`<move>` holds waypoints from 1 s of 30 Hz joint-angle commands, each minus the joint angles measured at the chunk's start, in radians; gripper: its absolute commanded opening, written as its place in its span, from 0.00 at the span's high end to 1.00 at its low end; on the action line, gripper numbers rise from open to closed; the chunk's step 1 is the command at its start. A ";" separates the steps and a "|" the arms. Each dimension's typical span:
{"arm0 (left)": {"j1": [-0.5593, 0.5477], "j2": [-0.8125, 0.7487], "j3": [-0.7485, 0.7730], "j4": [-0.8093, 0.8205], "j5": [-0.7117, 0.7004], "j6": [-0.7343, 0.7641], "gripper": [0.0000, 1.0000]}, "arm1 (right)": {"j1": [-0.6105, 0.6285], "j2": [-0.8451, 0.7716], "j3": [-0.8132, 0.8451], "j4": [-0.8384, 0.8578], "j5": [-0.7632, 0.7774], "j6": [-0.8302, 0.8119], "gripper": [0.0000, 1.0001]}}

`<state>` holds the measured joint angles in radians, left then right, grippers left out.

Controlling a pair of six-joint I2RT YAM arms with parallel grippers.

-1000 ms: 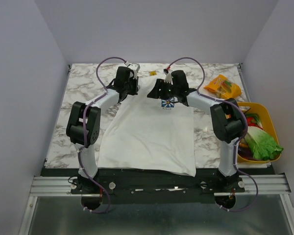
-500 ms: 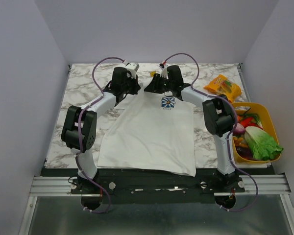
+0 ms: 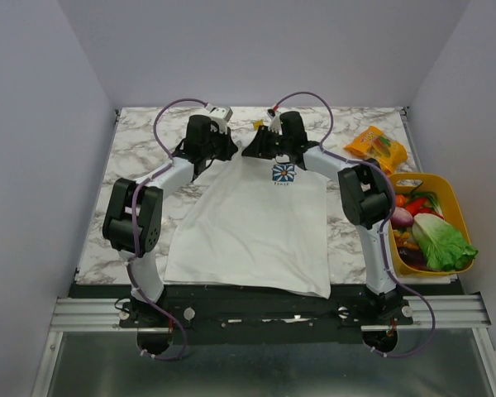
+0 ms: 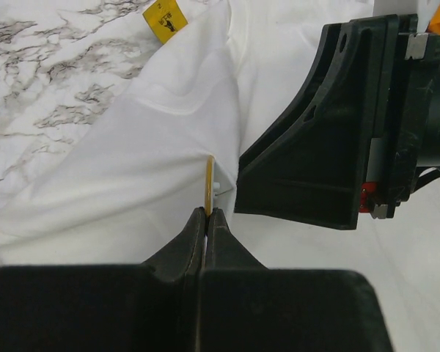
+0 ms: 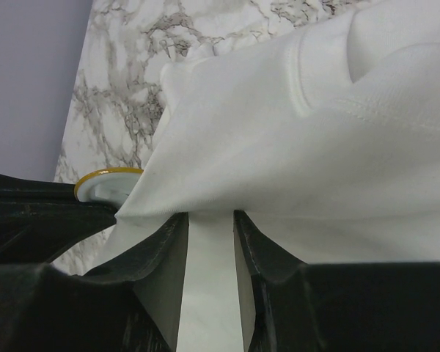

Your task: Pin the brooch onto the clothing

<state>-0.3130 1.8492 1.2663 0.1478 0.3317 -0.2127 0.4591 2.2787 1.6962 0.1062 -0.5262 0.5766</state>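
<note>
The clothing, a white T-shirt (image 3: 256,231) with a blue flower emblem (image 3: 283,173), lies flat on the marble table. Both grippers meet at its collar end. My left gripper (image 4: 207,213) is shut on the brooch (image 4: 208,183), a thin gold-rimmed disc held edge-on just above the fabric (image 4: 132,161). The right wrist view shows the brooch (image 5: 103,183) at the left, partly under a raised fold. My right gripper (image 5: 210,216) is part open at that bunched fold of shirt (image 5: 315,147). From above, the left gripper (image 3: 223,147) and right gripper (image 3: 255,149) stand almost touching.
A small yellow square (image 3: 258,124) lies on the marble behind the collar, also in the left wrist view as the yellow square (image 4: 165,16). An orange snack packet (image 3: 376,147) lies at back right. A yellow bin (image 3: 446,186) of vegetables stands at the right edge.
The right jaws have narrowed onto the shirt fold. Both arms' elbows have swung left a little. The left gripper stays shut on the brooch.
</note>
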 commanded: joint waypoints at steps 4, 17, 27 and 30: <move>0.012 -0.042 -0.022 0.119 0.115 -0.065 1.00 | 0.018 0.024 0.031 0.010 -0.026 0.008 0.62; 0.037 -0.084 -0.105 0.346 0.273 -0.180 1.00 | 0.021 0.031 0.031 0.004 -0.031 0.006 0.62; 0.038 -0.133 -0.147 0.415 0.283 -0.205 1.00 | 0.024 0.024 0.020 0.003 -0.034 0.002 0.62; 0.046 -0.128 -0.153 0.437 0.293 -0.218 1.00 | 0.024 0.013 0.010 0.003 -0.032 -0.006 0.62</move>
<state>-0.2691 1.7672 1.1122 0.4808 0.5591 -0.3954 0.4725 2.2818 1.6989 0.1070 -0.5495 0.5766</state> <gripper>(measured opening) 0.012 0.376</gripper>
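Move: The left gripper, shut on the brooch, has the clothing's raised fold just off its fingertips, about 2 cm ahead, 2 cm to the right and 1 cm lower. From there the clothing's blue emblem lies some 13 cm right and 3 cm back, the yellow tag about 10 cm ahead and 6 cm right, both roughly 10 cm down. For the half-open right gripper, the brooch is about 4 cm left, 1 cm ahead and 2 cm up. Lift the left gripper about 5 cm, slowly at first and then faster, easing some 2 cm back and 1 cm right. Roll it about 15 degrees so that its left side dips, keeping the brooch pinched and the fold caught at its pin. Hold the right gripper half open at the fold, letting it creep only about 1 cm left and back. ##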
